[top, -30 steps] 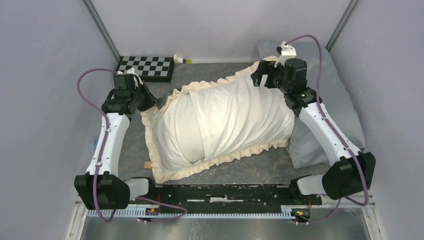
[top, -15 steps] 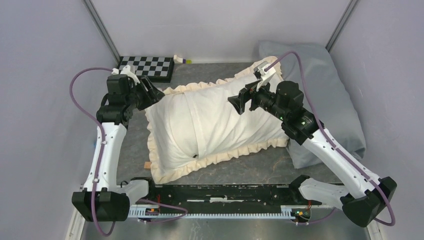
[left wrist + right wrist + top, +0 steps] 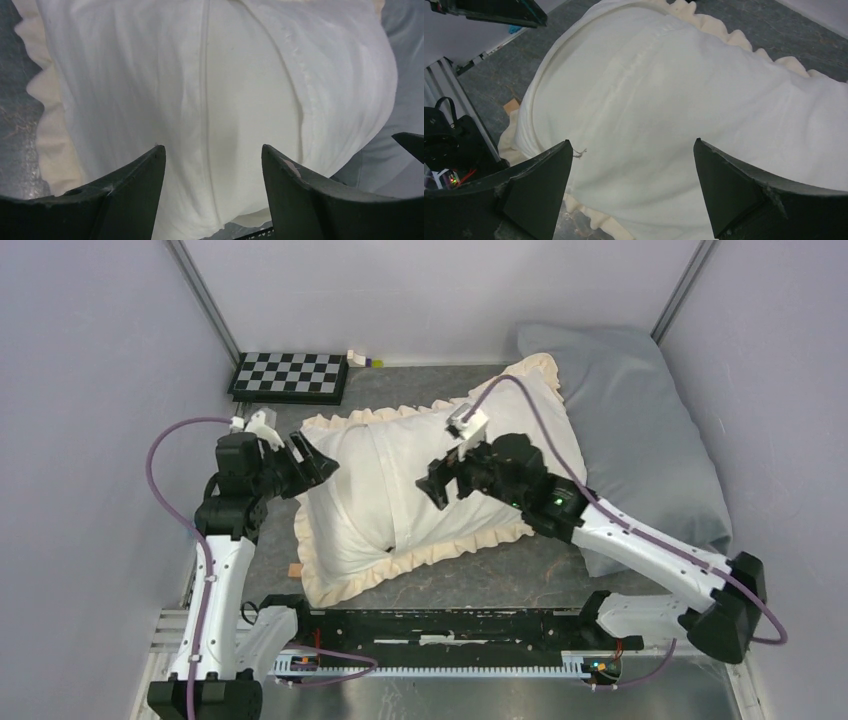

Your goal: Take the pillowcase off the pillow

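The pillowcase (image 3: pixel 365 505), cream with a ruffled frill (image 3: pixel 440 545), lies stuffed and plump across the middle of the mat. The pillow is hidden inside it; only the bulging white face shows. My left gripper (image 3: pixel 322 462) hovers open at the cover's left end, nothing between its fingers. In the left wrist view the gripper (image 3: pixel 212 147) frames the white fabric (image 3: pixel 225 75) and a seam. My right gripper (image 3: pixel 436 488) hangs open over the cover's middle. In the right wrist view the gripper (image 3: pixel 632 141) stands wide above the pillowcase (image 3: pixel 664 90), apart from it.
A pale blue-grey pillow (image 3: pixel 640 430) lies at the back right, under the cover's far corner. A checkerboard (image 3: pixel 290 377) and small objects (image 3: pixel 365 360) sit by the back wall. A small brown block (image 3: pixel 294 570) lies near the front frill. Grey walls close in on three sides.
My left gripper has opened, let go of the cover's left edge and drawn back toward me. The right arm swung from the far right corner to over the middle. The pillow settled lower.
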`<state>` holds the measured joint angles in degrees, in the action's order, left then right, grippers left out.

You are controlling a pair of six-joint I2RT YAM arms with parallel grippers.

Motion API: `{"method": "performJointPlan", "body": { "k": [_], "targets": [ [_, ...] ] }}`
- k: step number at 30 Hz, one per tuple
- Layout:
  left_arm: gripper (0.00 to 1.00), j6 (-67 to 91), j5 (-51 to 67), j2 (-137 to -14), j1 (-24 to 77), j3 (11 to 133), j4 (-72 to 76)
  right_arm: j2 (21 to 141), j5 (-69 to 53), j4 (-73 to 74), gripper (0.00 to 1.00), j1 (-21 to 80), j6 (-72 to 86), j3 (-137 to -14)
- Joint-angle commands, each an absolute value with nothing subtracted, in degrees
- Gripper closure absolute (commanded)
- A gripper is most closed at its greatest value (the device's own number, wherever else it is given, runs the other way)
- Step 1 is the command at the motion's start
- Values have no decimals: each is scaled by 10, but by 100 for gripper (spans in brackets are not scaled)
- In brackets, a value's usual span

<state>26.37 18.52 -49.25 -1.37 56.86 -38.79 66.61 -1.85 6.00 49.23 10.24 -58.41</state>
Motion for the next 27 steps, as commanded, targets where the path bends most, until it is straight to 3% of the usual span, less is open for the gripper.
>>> {"method": "performJointPlan", "body": {
  "k": [1,6,13,16,18,21,27],
  "targets": [
    [24,328,227,-492,-12,496,-346,744,154,83,2,581,68,-673],
    [24,371,205,-498,-11,449,-296,825,272,80,2,636,46,-729],
    [39,400,132,-525,-12,425,-289,909,373,102,2,639,43,-760],
    [55,408,96,-519,-12,406,-286,907,401,112,2,623,52,-738],
    [72,425,54,-513,-12,396,-298,884,381,103,2,596,66,-704],
    [85,437,12,-513,-12,393,-325,833,347,81,2,544,76,-644],
    [85,417,10,-499,-13,403,-350,773,299,77,2,483,46,-598]
  ]
}}
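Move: Right below the open left hand, some 11 cm down, lies the white left end of the pillowcase; the centre seam runs 13 cm to its right and 2 cm farther out, and the wooden block sits on the table about 10 cm back and 8 cm left. For the right hand, the pillowcase's white middle is about 10 cm ahead and 14 cm below, the centre seam 9 cm ahead and 10 cm left, and the ruffled near edge almost straight beneath. Dropping about 12 cm onto the left end of the pillowcase, the left hand tips farther down, shuts its fingers on the white cloth and pinches it, easing a little left with a counter-clockwise turn. The right hand, wide open throughout, sweeps some 7 cm left while starting to sink, then swings back right and forward over the pillowcase's middle, turning clockwise, and ends lower with a fingertip pressing into the cloth. ##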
